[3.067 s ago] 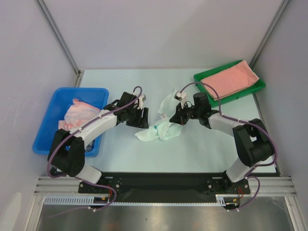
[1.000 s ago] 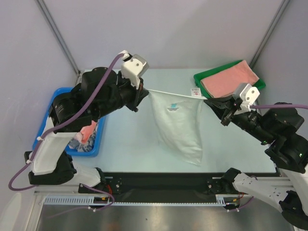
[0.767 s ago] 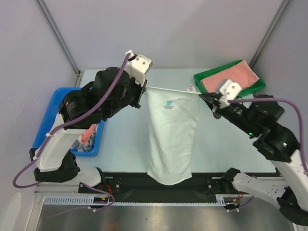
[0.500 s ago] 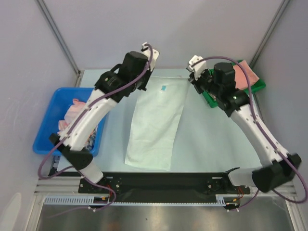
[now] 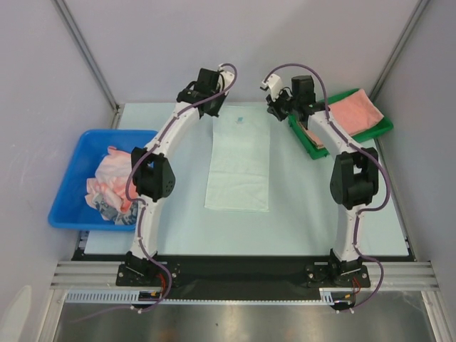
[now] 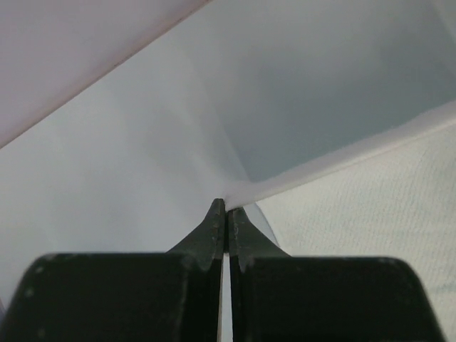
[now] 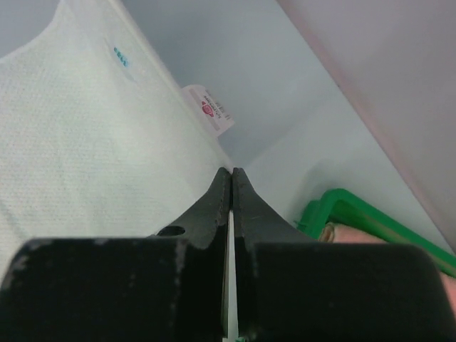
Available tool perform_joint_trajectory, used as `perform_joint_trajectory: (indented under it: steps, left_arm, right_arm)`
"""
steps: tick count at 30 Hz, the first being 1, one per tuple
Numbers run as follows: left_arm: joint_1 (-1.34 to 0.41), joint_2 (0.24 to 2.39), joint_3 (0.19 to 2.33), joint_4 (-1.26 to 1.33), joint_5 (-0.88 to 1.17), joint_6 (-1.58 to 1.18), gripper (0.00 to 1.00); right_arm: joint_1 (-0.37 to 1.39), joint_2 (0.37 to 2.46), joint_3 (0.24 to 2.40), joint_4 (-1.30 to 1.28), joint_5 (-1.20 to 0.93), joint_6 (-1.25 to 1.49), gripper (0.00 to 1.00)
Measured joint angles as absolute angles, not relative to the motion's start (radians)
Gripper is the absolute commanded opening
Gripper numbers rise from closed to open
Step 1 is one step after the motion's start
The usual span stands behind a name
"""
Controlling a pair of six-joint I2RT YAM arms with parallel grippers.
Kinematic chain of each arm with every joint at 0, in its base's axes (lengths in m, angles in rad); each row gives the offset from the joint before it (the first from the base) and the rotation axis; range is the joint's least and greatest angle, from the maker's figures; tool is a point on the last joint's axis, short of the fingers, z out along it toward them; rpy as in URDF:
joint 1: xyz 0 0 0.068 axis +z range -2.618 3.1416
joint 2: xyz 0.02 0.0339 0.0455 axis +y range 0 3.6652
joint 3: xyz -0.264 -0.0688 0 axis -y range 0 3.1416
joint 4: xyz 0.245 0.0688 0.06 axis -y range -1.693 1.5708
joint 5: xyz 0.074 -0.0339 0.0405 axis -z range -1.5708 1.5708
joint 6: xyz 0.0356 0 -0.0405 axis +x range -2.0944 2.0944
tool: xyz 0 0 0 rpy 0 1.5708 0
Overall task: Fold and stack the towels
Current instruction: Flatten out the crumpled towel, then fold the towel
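Note:
A pale mint-white towel [image 5: 240, 164] is spread lengthwise over the table's middle, its far end held up. My left gripper [image 5: 213, 112] is shut on its far left corner, and my right gripper [image 5: 276, 112] is shut on its far right corner. In the left wrist view the shut gripper [image 6: 226, 206] pinches the towel's [image 6: 370, 206] corner. In the right wrist view the gripper [image 7: 231, 171] pinches the towel's [image 7: 85, 142] edge just below its label [image 7: 208, 108]. A folded salmon-pink towel [image 5: 347, 112] lies in the green tray [image 5: 382, 127]. More crumpled towels [image 5: 107, 184] sit in the blue bin [image 5: 71, 171].
The green tray's rim [image 7: 356, 214] is close to the right of my right gripper. The back wall rises just beyond both grippers. Both arms are stretched far out over the table, one along each side of the spread towel.
The towel was held taut in the air between both grippers. Both arms have reached toward the back wall and lowered, and the towel's near part now lies on the table.

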State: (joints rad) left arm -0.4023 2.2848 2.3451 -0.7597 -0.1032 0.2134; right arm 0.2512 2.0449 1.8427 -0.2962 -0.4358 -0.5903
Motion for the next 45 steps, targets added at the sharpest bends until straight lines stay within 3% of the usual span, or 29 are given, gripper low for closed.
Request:
perform_joint_trajectory:
  steps: [8,24,45]
  left_arm:
    - [-0.404,2.216,2.096,-0.667,-0.063,0.263,0.0]
    - [-0.452,1.801,1.483,-0.675,0.061,0.189,0.0]
    - [-0.525,1.706,1.321,-0.739,0.048,0.039,0.0]
  right_arm:
    - [0.303,1.999,1.65,-0.303,-0.365,-0.601,0.0]
    - [0.453,1.617,1.238,-0.435,-0.301,-0.437,0.0]
    - [0.553,1.472,1.059,-0.467,-0.231,-0.26,0.0]
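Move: Both closed hands already hold the white towel's far corners in the air, roughly 16 cm above the table. The towel's near edge lies about 32 cm back of each hand, its middle some 10 cm right of the left hand and 10 cm left of the right. The green bin sits about 26 cm right of the right hand and 4 cm farther out; the blue bin is some 37 cm left of the left hand and 16 cm back. Back towards the base and down, both hands together draw the held corners about 25 cm over the lying towel towards its near edge. They sink steeply at first, level off, dip again, then ease up a centimetre or two, ending some 10 cm lower. Both wrists tip nearly 30 degrees further downward, fingers keeping their pinch. ##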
